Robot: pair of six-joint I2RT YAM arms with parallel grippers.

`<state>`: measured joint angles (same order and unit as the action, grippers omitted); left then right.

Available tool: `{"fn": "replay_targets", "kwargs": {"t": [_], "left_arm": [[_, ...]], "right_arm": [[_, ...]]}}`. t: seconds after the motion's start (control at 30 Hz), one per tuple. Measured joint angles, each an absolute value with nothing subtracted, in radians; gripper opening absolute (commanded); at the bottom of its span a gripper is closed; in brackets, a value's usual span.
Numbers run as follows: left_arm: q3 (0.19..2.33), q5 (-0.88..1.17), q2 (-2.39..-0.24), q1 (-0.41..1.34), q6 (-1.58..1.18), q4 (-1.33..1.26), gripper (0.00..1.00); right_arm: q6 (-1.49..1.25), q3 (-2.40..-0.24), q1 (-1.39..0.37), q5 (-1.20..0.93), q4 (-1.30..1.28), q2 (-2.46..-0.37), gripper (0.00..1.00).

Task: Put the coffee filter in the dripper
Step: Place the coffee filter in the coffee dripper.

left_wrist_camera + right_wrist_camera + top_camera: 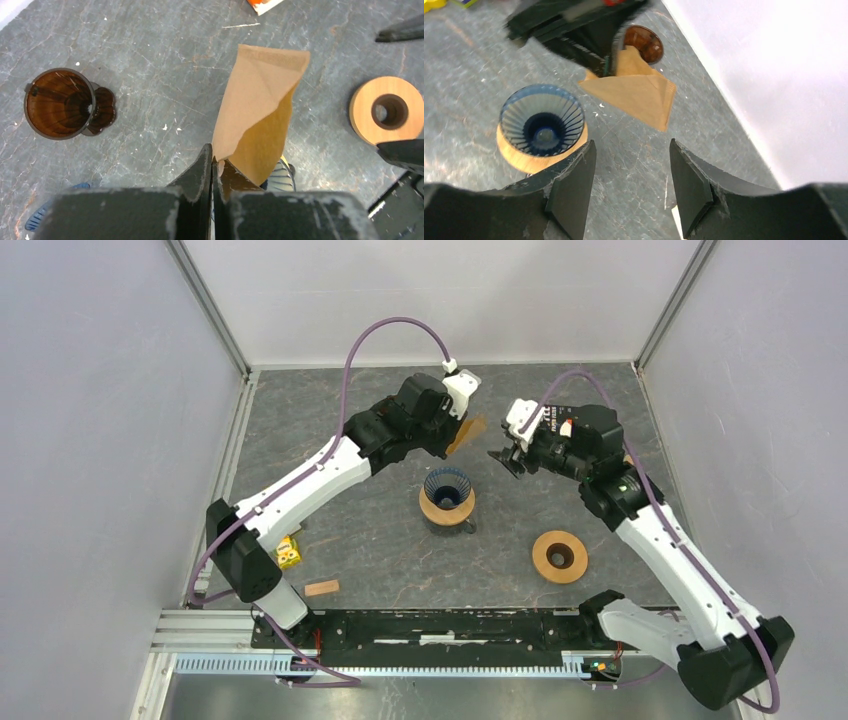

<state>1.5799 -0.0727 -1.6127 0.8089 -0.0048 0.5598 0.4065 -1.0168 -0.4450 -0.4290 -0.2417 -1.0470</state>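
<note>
A brown paper coffee filter (260, 107) hangs above the table, partly unfolded, with my left gripper (212, 161) shut on its lower corner. The top view shows that filter (468, 433) just behind and to the right of the blue ribbed dripper (447, 488), which stands upright on a round wooden base. My right gripper (631, 170) is open and empty, pointing at the filter (636, 97) from a short way off, with the dripper (542, 120) to its left. In the top view the right gripper (503, 458) sits to the right of the filter.
A brown translucent cone cup (60, 103) stands on the table near the back wall. A wooden ring (560, 556) lies at the front right. A yellow item (289, 552) and a small wooden block (322, 588) lie at the front left. Walls enclose three sides.
</note>
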Motion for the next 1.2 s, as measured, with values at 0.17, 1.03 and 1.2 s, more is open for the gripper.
{"fn": "replay_targets", "kwargs": {"t": [0.17,1.03,1.2], "left_arm": [[1.689,0.006,-1.613,0.808,-0.005,0.737,0.02],[1.765,0.194,-1.613,0.807,-0.005,0.949,0.02],[1.76,0.194,-1.613,0.807,-0.005,0.95,0.02]], "right_arm": [[0.624,-1.097,-0.463,-0.55,-0.438,-1.008,0.62],[0.995,-1.182,-1.031,0.013,-0.6,-1.104,0.65],[1.018,-1.183,-1.044,0.063,-0.601,-1.105,0.65]]}}
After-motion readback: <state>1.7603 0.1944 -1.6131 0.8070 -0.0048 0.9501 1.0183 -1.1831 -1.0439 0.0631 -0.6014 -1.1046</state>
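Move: The left hand already pinches the filter; the blue dripper, standing on its wooden ring and glass server, lies about 5 cm back, no distance sideways and roughly 12 cm lower. The brown dripper stands some 14 cm ahead and 10 cm to the left of this hand, about 20 cm below. From the open right hand, the filter's free part is around 4 cm ahead, 7 cm to the left and 3 cm lower, with the blue dripper 2 cm back, 10 cm left and 16 cm lower. Back towards its base by about 7 cm, the left hand carries the pinched filter towards the blue dripper, fingers tipping steeper and turning a little clockwise, then holds there. The right hand, still wide open, swings back nearly 10 cm and then left about 7 cm, easing slightly forward at the end, rolling strongly about its fingers' line with the tips dipping, to come closer to the filter's free side. ##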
